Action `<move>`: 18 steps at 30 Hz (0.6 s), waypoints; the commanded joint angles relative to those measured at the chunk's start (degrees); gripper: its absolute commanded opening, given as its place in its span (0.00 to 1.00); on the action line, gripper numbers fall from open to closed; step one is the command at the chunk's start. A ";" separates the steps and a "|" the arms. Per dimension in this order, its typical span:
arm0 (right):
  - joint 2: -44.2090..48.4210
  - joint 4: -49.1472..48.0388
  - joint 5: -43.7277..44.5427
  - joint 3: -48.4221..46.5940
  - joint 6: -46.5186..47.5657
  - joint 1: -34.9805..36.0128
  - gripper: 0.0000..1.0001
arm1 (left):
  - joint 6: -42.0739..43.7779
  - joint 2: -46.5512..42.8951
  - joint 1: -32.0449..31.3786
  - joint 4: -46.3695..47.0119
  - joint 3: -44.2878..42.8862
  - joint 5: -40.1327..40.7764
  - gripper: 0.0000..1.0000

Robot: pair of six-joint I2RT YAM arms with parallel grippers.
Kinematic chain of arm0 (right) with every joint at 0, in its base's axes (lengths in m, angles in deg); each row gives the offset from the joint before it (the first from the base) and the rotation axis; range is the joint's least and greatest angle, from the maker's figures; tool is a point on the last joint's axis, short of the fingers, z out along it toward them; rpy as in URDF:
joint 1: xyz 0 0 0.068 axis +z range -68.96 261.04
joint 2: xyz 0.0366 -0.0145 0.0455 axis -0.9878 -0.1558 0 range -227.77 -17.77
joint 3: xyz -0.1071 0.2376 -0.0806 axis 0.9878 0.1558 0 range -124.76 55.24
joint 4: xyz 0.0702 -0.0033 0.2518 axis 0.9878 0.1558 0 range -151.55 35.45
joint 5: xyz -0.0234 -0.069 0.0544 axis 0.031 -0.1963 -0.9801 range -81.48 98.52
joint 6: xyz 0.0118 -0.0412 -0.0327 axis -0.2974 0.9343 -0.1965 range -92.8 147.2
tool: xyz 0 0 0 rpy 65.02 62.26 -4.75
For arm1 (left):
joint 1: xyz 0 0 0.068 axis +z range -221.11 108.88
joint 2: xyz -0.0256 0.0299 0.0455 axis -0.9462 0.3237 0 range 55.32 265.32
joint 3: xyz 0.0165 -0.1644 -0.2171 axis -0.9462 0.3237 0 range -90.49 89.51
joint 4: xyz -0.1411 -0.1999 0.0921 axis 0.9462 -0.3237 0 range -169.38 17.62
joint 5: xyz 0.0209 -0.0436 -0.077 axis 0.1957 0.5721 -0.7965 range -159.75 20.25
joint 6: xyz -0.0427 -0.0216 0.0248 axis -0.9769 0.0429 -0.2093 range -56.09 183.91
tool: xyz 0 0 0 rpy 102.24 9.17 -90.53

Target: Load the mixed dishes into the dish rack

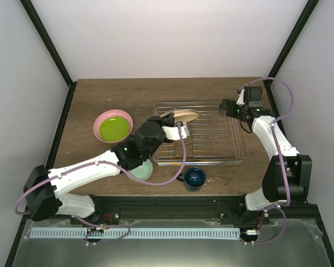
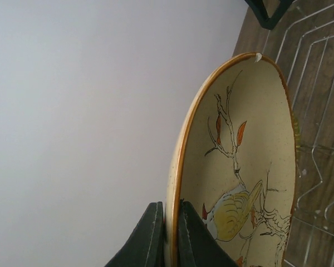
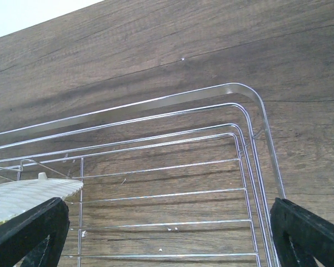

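Observation:
My left gripper (image 1: 166, 123) is shut on the rim of the cream plate with floral pattern (image 1: 182, 115), holding it on edge over the far left part of the dish rack (image 1: 211, 158). In the left wrist view both fingers (image 2: 150, 239) clamp the plate's (image 2: 250, 167) rim, with the rack's wires (image 2: 323, 111) behind. My right gripper (image 1: 227, 107) stands open and empty over the rack's far right corner (image 3: 250, 105). The lime-green plate (image 1: 113, 129) lies on the pink plate (image 1: 100, 119), left of the rack. The mint-green bowl (image 1: 143, 171) is partly hidden under my left arm. The dark blue mug (image 1: 194, 178) stands near the front edge.
A pale ribbed edge (image 3: 28, 194) shows at the left of the right wrist view, above the rack wires. The wooden table (image 1: 100, 94) is walled in by white panels and black frame posts. The rack's right half holds nothing.

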 commanded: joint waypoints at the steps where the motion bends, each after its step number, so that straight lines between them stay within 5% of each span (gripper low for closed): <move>1: 0.24 0.85 0.80 -1.48 0.65 -0.71 1.00 | 6.12 1.06 -1.87 13.79 -2.65 5.22 0.00; 18: 0.59 2.24 2.43 -1.66 1.21 -0.89 1.00 | 7.47 12.67 -4.36 16.99 -7.77 11.01 0.00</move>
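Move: The bird plate, already pinched by its rim in the left hand, is bound for the dish rack's slot just on the robot's side of the yellow plate, about 8 cm ahead, 9 cm right and 21 cm below the left hand. The yellow plate stands some 12 cm ahead, 7 cm right and equally low; the green bowl is about 9 cm back and 12 cm left, 28 cm down. From the right hand the slot lies roughly 18 cm left, 3 cm back, 9 cm below. The bird plate is carried about 4 cm to the right and lowered about 4 cm towards the rack slot nearer the robot than the yellow plate. The left hand first slides right, then sinks while still drifting right, easing off downward at the end; it rolls some 10 degrees, left side up, and keeps its rim pinch. ##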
